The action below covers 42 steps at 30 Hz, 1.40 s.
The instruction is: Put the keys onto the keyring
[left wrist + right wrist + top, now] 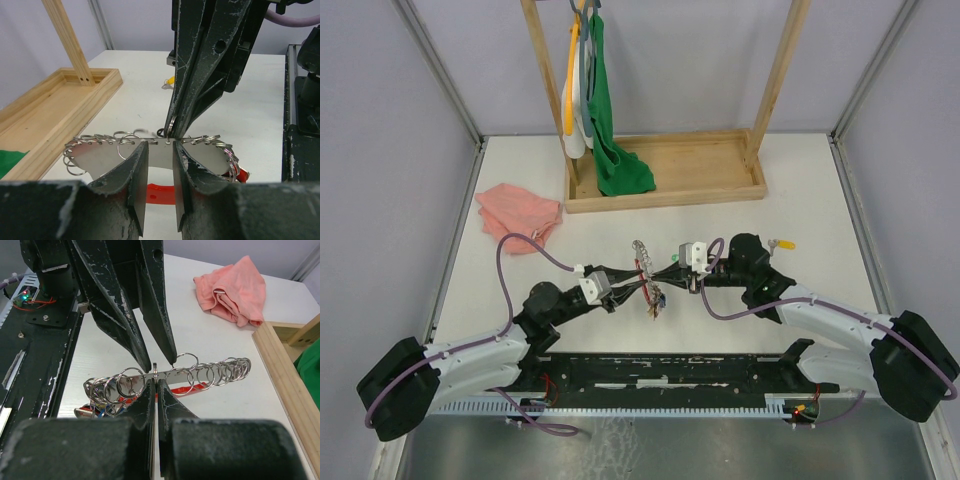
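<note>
The keyring (642,256) hangs between both grippers above the table's middle. It is a shiny grey strip (172,376) strung with several small split rings, joined to a red part (160,192). Keys with coloured tags (655,303) dangle from its near end. My right gripper (156,382) is shut on one thin split ring standing on edge at the strip. My left gripper (160,150) faces it from the other side with its jaws apart. The strip shows in the gap and nothing is clamped. A key with a yellow tag (782,243) lies on the table by the right arm.
A pink cloth (518,212) lies at the back left. Behind the grippers stands a wooden tray (670,190) with upright posts, and a green cloth (615,160) hangs into it. The black base rail (670,370) runs along the near edge.
</note>
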{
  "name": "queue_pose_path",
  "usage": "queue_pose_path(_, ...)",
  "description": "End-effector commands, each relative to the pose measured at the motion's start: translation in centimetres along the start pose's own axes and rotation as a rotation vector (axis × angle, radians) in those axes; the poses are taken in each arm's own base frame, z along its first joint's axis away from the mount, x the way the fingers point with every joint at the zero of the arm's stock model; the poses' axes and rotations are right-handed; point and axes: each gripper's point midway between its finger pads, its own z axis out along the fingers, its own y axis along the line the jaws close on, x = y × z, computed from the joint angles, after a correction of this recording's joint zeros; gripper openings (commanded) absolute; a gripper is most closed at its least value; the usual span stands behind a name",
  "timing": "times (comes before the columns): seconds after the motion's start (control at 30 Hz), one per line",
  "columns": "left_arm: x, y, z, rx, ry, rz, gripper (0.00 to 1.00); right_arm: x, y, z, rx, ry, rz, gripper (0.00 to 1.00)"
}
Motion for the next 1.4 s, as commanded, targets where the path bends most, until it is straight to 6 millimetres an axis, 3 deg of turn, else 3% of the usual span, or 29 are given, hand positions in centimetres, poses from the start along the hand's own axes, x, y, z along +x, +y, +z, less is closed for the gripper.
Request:
queue_pose_path(0.0,-2.9,0.8,0.8,-0.001,-0.091,0.059,0.3,-3.4,-0.6,0.4,-0.018,-0.105,-0.07,0.01)
queue_pose_path(0.6,-3.0,-1.5,1.2,0.16,-0.098,0.016,0.27,-3.6,0.1,0.7,-0.072,-0.122,-0.074,0.01)
queue_pose_path(0.67,-3.0,-1.6,1.3,0.167,-0.095,0.015,0.24,-3.5,0.3,0.7,-0.084,-0.121,-0.074,0.01)
queue_pose_path(0.77,-2.7,-1.7,1.4,0.187,-0.077,0.017,0.11,-3.2,0.6,0.8,-0.106,-0.112,-0.066,0.01)
queue_pose_path(0.83,-2.5,-1.9,1.5,0.202,-0.064,0.019,0.04,-2.8,0.8,0.8,-0.121,-0.095,-0.06,0.01)
queue_pose_path(1.0,-1.9,-1.5,1.4,0.187,-0.002,0.015,0.03,-0.9,1.1,0.5,-0.145,0.009,-0.052,0.04)
queue_pose_path(1.37,3.8,-1.7,0.9,0.19,0.275,-0.08,0.03,3.9,1.1,0.5,-0.166,0.188,0.002,0.25)
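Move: The keyring's middle ring, still pinched upright in the shut right fingers, stands about 1 cm to the right of the left hand point, level with it in depth and height; at the right hand it lies right at the hand point. From the left hand, the keys already on the keyring hang roughly 6 cm back, 2 cm right and 4 cm below. On the table some 18 cm down lie a green clip, about 5 cm ahead and 8 cm right, and a black-tagged key, about 3 cm ahead and 13 cm right. The left hand, its fingers part open around the ring, eases about 1 cm back and 1.5 cm to the right while turning some 10 degrees clockwise, then shuts its fingertips on the ring as the right hand drifts about 1 cm back, keeping its hold. Both hands sink together about 3.5 cm, fingers tipping some 10 to 15 degrees downward, and on the way down the right fingers part slightly to either side of the ring, letting go of it. ##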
